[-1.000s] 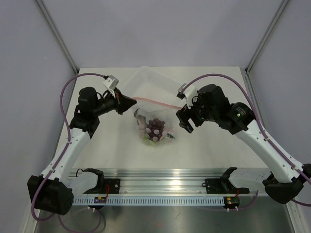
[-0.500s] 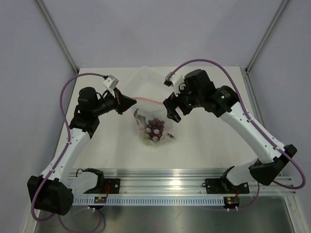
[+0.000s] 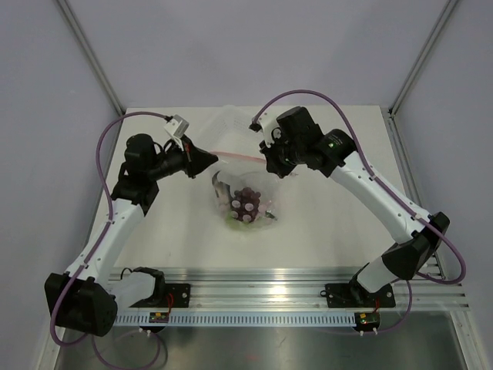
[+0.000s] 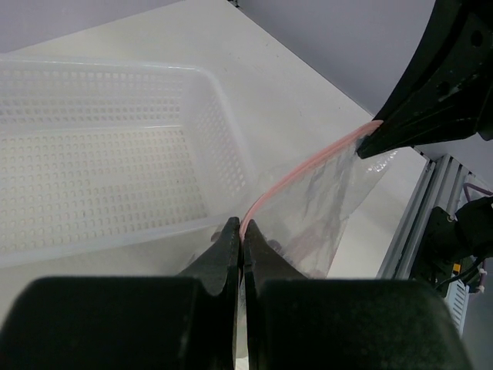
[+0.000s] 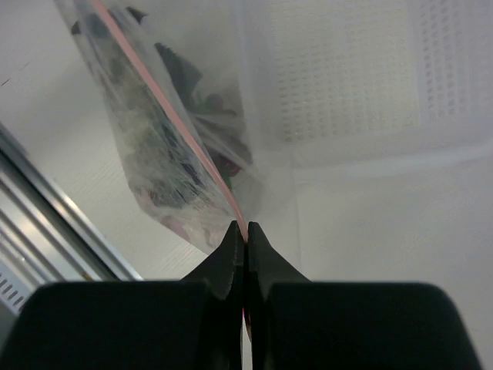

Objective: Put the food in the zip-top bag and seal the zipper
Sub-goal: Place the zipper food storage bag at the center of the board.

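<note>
The clear zip-top bag (image 3: 248, 189) hangs over the table between my two grippers, its pink zipper (image 3: 239, 156) stretched along the top. The left gripper (image 3: 209, 160) is shut on the zipper's left end, and the pink strip (image 4: 308, 166) runs out from its tips (image 4: 243, 223). On the zipper's right end the right gripper (image 3: 269, 163) is shut, with the strip (image 5: 169, 116) leading away from its tips (image 5: 246, 227). Food lies in the bag's bottom: a dark red grape bunch (image 3: 246, 202), green lettuce (image 3: 233, 220) and a grey fish (image 3: 221, 187).
A white perforated tray (image 3: 231, 123) stands just behind the bag, also in the left wrist view (image 4: 100, 154) and the right wrist view (image 5: 347, 77). An aluminium rail (image 3: 254, 289) runs along the table's near edge. Slanted frame posts rise at the back corners.
The right arm swung left and back to the bag's top, and its gripper, open before, has shut on the zipper's right end. The left gripper kept its hold.
</note>
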`<state>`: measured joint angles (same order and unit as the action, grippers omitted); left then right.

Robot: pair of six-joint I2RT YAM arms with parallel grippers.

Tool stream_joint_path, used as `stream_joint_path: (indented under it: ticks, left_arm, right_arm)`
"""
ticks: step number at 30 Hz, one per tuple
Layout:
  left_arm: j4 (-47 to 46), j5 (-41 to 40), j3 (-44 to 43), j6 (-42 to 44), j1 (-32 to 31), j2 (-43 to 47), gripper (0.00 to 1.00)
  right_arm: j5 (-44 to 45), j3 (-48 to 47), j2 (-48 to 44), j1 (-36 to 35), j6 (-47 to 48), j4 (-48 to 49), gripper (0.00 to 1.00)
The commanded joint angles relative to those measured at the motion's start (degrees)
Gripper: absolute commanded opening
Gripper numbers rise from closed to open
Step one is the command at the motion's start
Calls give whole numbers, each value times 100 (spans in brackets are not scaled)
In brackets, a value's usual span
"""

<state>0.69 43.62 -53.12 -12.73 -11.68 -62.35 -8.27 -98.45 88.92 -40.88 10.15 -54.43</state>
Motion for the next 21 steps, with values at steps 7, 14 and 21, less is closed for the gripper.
stream_joint_path:
  ticks: [7,14,21]
  left_arm:
    - [-456,569,-865,-563,-211,-558,73]
    - [-227,165,-1121,-415,-212,-279,95]
    - [-87,-573,-1025,-344,-212,336,99]
  right_arm:
    - [2171,230,-884,581,-286,557,0]
    - [2585,-286,-1053,1415,-84,4,0]
    - [3226,-1299,-289,2023,-294,-296,0]
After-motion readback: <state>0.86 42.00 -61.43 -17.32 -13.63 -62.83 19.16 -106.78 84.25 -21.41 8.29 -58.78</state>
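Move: Both hands already pinch the bag's pink zipper edge, about 16 cm apart; the filled bag's middle hangs some 12 cm below them, 8 cm to the right hand's left and 8 cm to the left hand's right. From the right hand, the bare board it heads over lies about 22 cm right, 15 cm ahead and 27 cm down, and the white basket about 28 cm ahead, 9 cm left and 23 cm down. The left fingers spread wide and let go of the bag's zipper edge, that hand easing a couple of centimetres right and then rising to about 6 cm up. The right hand keeps its pinch on the other end and swings the bag quickly away, some 20 cm right with about 8 cm each forward and up, turning about 40 degrees clockwise. ##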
